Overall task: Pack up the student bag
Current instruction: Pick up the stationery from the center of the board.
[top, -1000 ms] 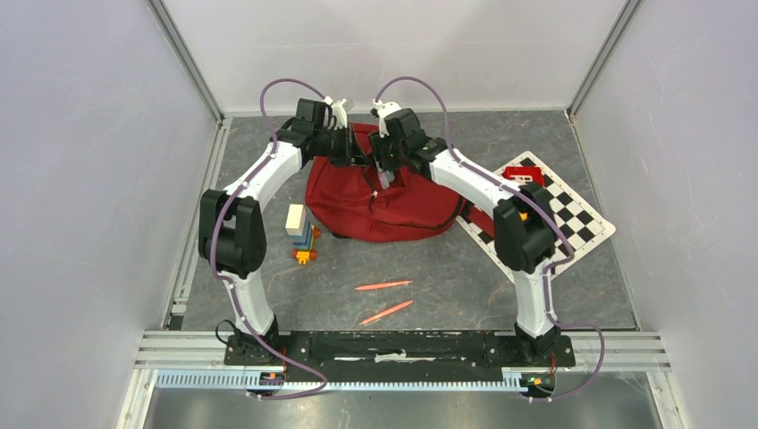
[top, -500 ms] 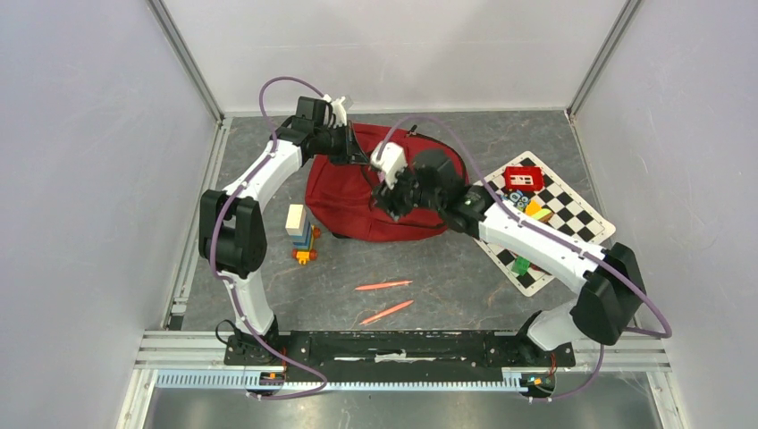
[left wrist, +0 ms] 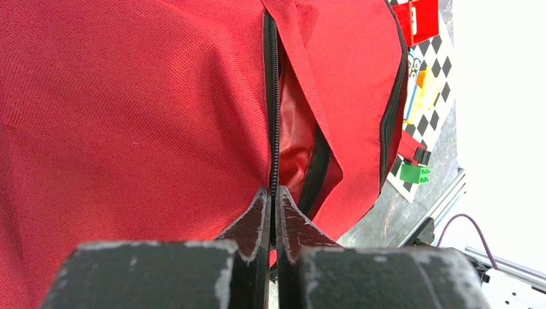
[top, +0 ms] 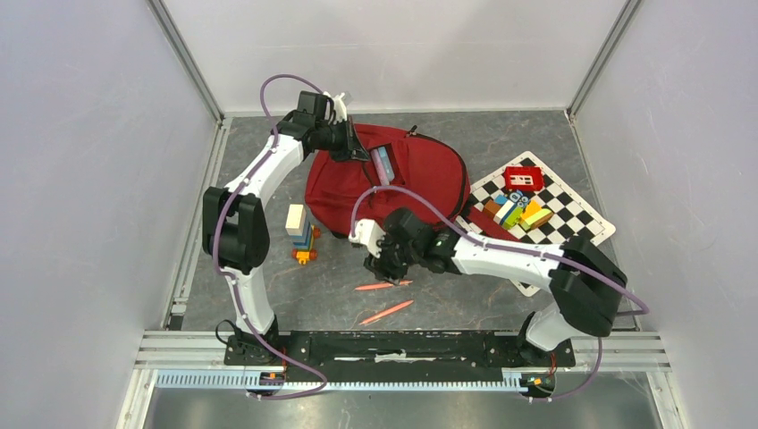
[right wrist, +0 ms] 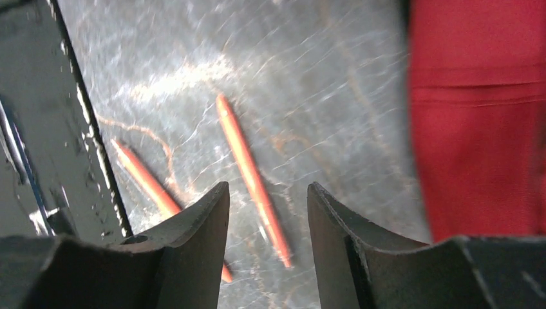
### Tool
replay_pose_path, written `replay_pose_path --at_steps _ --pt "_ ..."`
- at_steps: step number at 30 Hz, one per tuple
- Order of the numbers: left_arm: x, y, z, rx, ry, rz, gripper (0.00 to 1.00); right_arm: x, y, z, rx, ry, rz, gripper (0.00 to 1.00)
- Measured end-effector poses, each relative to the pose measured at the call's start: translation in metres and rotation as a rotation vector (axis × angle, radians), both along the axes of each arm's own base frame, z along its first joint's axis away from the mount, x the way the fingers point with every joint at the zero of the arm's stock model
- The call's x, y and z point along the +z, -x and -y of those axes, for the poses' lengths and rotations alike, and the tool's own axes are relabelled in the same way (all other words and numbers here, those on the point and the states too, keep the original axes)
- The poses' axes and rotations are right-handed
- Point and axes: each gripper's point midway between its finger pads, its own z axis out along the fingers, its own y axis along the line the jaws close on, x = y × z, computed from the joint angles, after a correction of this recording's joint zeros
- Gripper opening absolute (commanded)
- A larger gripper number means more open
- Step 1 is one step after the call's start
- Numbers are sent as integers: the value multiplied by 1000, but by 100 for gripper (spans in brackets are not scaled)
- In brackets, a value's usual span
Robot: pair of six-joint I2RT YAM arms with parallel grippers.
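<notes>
The student bag, dark red, lies at the back centre of the table with its zip opening held apart. In that opening shows a pale blue and pink flat item. At the opening's left end my left gripper is shut on the bag's zip edge, and red fabric fills the left wrist view. In front of the bag my right gripper hovers open over an orange pencil. The right wrist view has this pencil lying between the fingertips, on the table below them. A second pencil lies to its left.
The second pencil lies nearer the arm bases. A stack of coloured blocks stands left of the bag. A chessboard at the right carries a small red box and several coloured blocks. A green block lies past the bag.
My right arm has swung from the bag's opening down to the front, over the pencils. The blue and pink item now shows in the opening. The left gripper has stayed put.
</notes>
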Motion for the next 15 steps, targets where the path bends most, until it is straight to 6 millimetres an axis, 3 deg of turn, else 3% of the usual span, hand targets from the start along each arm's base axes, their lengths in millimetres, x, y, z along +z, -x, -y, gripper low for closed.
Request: replay_pose_path --at_steps 5,15 --pt "-4 1 -2 15 -9 -11 6 -37 22 6 51 92 -46 52" --pt "-8 10 -8 42 -23 -24 6 -57 28 5 91 150 -28 50"
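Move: The far orange pen, the piece of stationery to take, lies almost under the right gripper: about 8 cm below, 1 cm back and 1 cm to its left. The near orange pen lies roughly 7 cm closer to the base than that pen. The backpack's middle is some 26 cm ahead of the gripper, the block tower about 22 cm left and 9 cm ahead. From the left gripper the far pen is about 27 cm back, 5 cm right, 15 cm below. Lower the right gripper about 5.5 cm towards the far orange pen, drawing it back some 3 cm, quickly at first and then easing. Tip the fingers about 10 degrees more steeply down and keep them half open around the line of the pen, without closing. Keep the left gripper shut on the backpack's zipper edge, letting it ease 1 cm or so back, left and down. ##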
